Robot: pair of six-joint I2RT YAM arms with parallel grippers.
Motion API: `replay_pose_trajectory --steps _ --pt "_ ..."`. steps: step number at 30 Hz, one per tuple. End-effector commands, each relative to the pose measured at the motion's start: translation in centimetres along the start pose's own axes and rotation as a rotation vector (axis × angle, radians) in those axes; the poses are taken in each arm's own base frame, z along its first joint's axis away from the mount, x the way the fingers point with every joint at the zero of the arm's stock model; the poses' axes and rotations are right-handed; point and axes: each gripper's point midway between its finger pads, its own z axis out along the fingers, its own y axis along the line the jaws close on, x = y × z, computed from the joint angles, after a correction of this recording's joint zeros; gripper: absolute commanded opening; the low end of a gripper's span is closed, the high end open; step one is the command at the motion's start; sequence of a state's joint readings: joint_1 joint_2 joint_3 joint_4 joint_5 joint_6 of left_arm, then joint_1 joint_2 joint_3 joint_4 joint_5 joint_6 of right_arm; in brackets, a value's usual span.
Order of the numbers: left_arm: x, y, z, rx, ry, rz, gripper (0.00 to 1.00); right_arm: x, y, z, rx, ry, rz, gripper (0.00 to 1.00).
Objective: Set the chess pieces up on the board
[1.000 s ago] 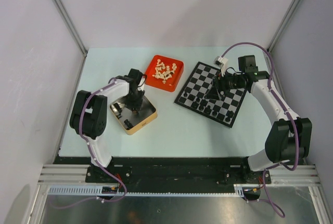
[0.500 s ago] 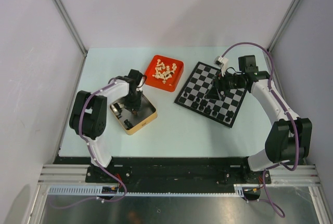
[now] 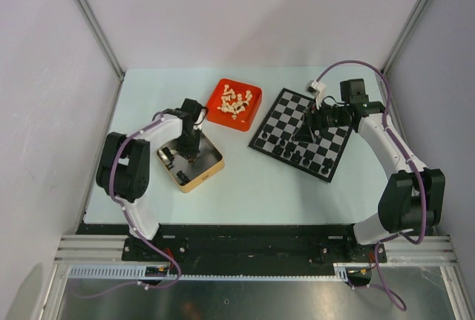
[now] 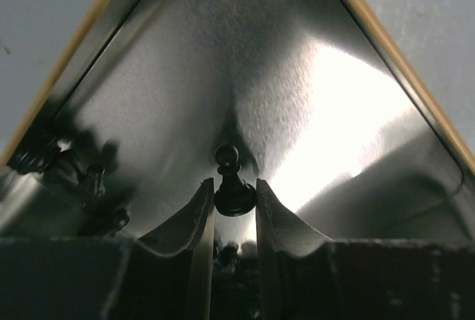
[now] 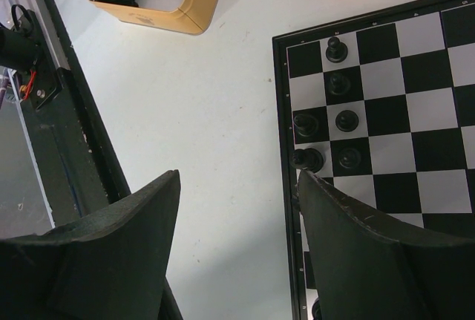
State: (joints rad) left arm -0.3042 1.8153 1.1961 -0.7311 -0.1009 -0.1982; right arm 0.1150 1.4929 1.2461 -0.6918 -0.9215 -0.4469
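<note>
My left gripper (image 3: 191, 152) reaches down into the gold tin (image 3: 213, 167). In the left wrist view its two fingers press on either side of the base of a black pawn (image 4: 227, 158) that lies on its side on the tin's shiny floor (image 4: 223, 53). More black chess pieces (image 4: 82, 177) lie in the tin's left corner. The board (image 3: 326, 123) lies at the right, with several black pieces (image 5: 338, 50) standing along its near-left edge. My right gripper (image 5: 239, 179) hovers open over that edge of the board (image 5: 415, 119), with nothing between its fingers.
A red tray (image 3: 252, 117) holding cream pieces (image 3: 236, 101) sits between the tin and the board. In the right wrist view the tin (image 5: 159, 14) is at the top left, and the dark frame rail (image 5: 67, 127) runs down the left.
The left fingers have drawn in around the pawn inside the tin, and the left arm has shifted slightly. The right arm has not moved.
</note>
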Motion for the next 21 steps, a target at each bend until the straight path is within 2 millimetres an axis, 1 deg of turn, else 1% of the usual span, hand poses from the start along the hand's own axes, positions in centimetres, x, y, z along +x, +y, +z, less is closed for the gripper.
replay_pose_trajectory --steps 1,3,4,6,7,8,9,10,11,12,13,14,15,16,17,18,19,21 --pt "-2.3 -0.3 -4.9 0.08 -0.178 0.081 0.18 -2.1 1.9 -0.6 -0.037 -0.044 -0.08 0.7" --pt "-2.4 -1.3 -6.4 0.152 -0.229 0.12 0.17 -2.3 2.9 0.0 -0.069 -0.041 -0.098 0.71" --pt "-3.0 -1.6 -8.1 0.183 -0.299 0.154 0.17 -2.3 3.4 0.4 -0.093 -0.038 -0.099 0.71" --pt "-2.9 -2.6 -9.6 0.238 -0.356 0.198 0.16 -2.9 4.9 1.0 -0.137 -0.032 -0.122 0.71" --pt "-3.2 -3.7 -11.5 0.306 -0.435 0.261 0.16 -3.0 5.5 1.4 -0.165 -0.029 -0.118 0.72" --pt "-2.8 -4.5 -12.1 0.342 -0.458 0.294 0.16 -3.6 6.4 1.7 -0.193 -0.032 -0.135 0.72" --pt "-2.5 -6.1 -13.2 0.39 -0.488 0.343 0.16 -3.9 7.0 1.9 -0.216 -0.032 -0.136 0.72" --pt "-2.6 -7.4 -14.5 0.441 -0.538 0.388 0.16 -4.3 7.9 1.9 -0.253 -0.04 -0.114 0.73" --pt "-2.6 -8.4 -16.2 0.471 -0.587 0.418 0.17 -4.7 8.3 2.3 -0.281 -0.042 -0.101 0.73" --pt "-2.2 -10.1 -17.3 0.507 -0.606 0.463 0.17 -5.4 9.1 2.3 -0.311 -0.05 -0.089 0.73" --pt "-2.2 -11.1 -18.3 0.533 -0.627 0.478 0.17 -5.9 9.9 2.3 -0.346 -0.049 0.0 0.73" --pt "-2.6 -12.2 -19.9 0.559 -0.66 0.498 0.16 -6.9 9.8 2.7 -0.359 -0.073 0.032 0.73" --pt "-2.1 -13.9 -20.9 0.591 -0.671 0.535 0.16 -7.4 10.0 2.8 -0.38 -0.08 0.078 0.73" --pt "-2.5 -14.8 -22.5 0.613 -0.706 0.545 0.16 -7.8 10.6 2.7 -0.425 -0.082 0.121 0.73" --pt "-2.5 -15.6 -23.1 0.627 -0.717 0.559 0.16 -8.5 10.9 2.7 -0.447 -0.08 0.204 0.73" --pt "-2.2 -16.9 -23.6 0.65 -0.717 0.582 0.16 -8.6 11.1 3.1 -0.461 -0.07 0.237 0.72" --pt "-2.6 -17.6 -24.7 0.669 -0.739 0.587 0.17 -8.8 11.2 3.1 -0.461 -0.067 0.271 0.72" --pt "-2.5 -19.0 -25.3 0.706 -0.742 0.607 0.17 -9.2 11.2 3.4 -0.454 -0.062 0.323 0.71"
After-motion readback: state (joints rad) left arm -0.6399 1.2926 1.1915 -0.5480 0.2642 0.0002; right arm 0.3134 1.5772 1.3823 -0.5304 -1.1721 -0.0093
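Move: The left gripper already grips a black pawn inside the tan tray. The open right gripper it must reach is about 37 cm to its right, roughly level forward, and 17 cm higher. The red box's middle is some 22 cm ahead and 15 cm right of the left hand, and loose black pieces lie 7 cm back and 4 cm left. From the right hand, the held pawn is 37 cm left and 17 cm down, and the chessboard's middle is 9 cm ahead, 5 cm right. Lift the left gripper straight up out of the tray with the pawn kept pinched, then sweep it right towards the right gripper, about 20 cm up and 16 cm right in all, turning clockwise while its fingers swing up to point forward and right. Meanwhile bring the right gripper left and up to meet it, drawing slightly back, fingers kept open and levelling. ##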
